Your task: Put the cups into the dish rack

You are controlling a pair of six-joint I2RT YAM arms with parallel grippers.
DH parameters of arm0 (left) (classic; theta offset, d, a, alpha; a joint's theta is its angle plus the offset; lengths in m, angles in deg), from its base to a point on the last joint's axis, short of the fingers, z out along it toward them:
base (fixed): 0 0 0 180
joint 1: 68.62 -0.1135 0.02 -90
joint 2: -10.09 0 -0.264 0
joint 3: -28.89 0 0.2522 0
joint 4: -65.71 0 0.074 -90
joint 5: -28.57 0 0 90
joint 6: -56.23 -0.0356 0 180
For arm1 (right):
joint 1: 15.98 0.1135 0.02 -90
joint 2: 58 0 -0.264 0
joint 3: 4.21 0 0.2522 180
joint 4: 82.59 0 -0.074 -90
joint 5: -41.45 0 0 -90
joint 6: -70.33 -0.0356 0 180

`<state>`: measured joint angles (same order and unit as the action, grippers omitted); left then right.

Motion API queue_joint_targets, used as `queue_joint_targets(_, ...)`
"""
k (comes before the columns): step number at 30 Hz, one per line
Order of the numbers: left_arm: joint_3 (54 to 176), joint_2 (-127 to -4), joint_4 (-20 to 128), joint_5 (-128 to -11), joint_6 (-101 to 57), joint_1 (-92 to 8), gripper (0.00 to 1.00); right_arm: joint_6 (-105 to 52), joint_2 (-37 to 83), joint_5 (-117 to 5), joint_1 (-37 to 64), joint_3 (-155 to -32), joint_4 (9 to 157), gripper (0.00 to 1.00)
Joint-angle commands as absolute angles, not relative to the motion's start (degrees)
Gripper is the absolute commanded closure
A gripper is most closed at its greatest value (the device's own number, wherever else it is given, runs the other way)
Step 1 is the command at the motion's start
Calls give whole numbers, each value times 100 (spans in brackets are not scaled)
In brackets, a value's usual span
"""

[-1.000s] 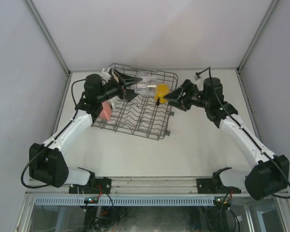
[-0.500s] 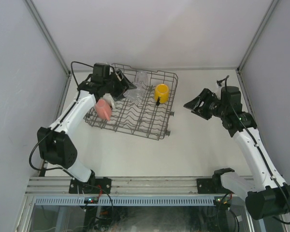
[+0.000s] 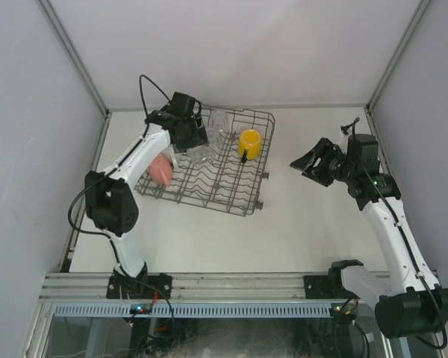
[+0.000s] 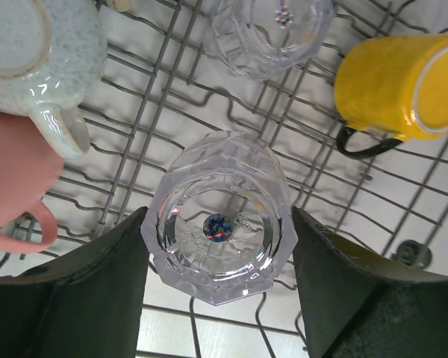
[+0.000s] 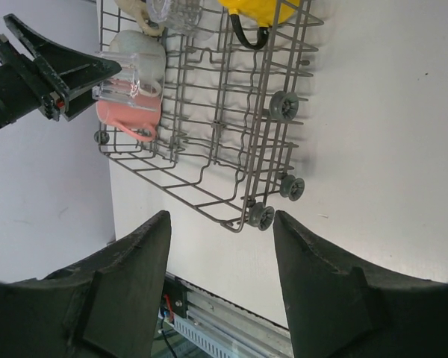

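Note:
The dark-grey wire dish rack [image 3: 231, 198] lies at the table's far left-centre. My left gripper [image 4: 220, 246] is shut on a clear glass tumbler [image 4: 220, 216], held base-up just above the rack's tines [image 3: 198, 151]. In the rack are a second clear tumbler [image 4: 272, 26], a yellow mug [image 3: 249, 140] with a dark handle, a speckled white mug [image 4: 45, 45] and a pink mug [image 3: 161, 170]. My right gripper [image 3: 305, 160] is open and empty, well to the right of the rack [image 5: 209, 134].
The rack's small wheels [image 5: 285, 104] face the right arm. Bare white table [image 3: 299, 224] lies in front of and to the right of the rack. Grey walls enclose the table on the left, the back and the right.
My right gripper has pulled back to the right, away from the yellow mug. My left arm has swung round and carried the clear tumbler left, over the rack's near-left rows.

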<state>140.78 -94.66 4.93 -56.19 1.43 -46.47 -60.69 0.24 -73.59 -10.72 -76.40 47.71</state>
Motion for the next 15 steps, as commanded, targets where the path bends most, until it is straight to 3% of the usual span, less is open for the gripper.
queue_joint_targets(1,14605,-9768,371,-5093,-197,-4600,100,-5895,-93,-7455,-1184,-7697,4759,43)
queue_joint_targets(15,15058,-10535,437,-4957,-241,-4547,100,-5865,-131,-7574,-1475,-7646,4715,44)
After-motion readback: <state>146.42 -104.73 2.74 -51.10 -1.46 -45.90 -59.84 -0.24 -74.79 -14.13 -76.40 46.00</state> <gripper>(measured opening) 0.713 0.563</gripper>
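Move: The left hand holds a clear glass mouth-down. The open rack spot for it lies about 12 cm below and 4 cm ahead, 1 cm to the right. The standing glass is about 11 cm ahead and 6 cm right, the yellow mug 5 cm ahead and 16 cm right. The speckled cup is 4 cm ahead and 9 cm left, the pink cup 2 cm back and 12 cm left. From the right hand that spot lies some 15 cm ahead, 35 cm left, 18 cm down. Downward, easing off towards the end, the left hand lowers the held glass about 5 cm and carries it some 2 cm forward towards the gap in the rack between the speckled cup and the standing glass. The wrist rolls slightly, its left side rising by under 10 degrees, while the fingers keep their grip unchanged. ##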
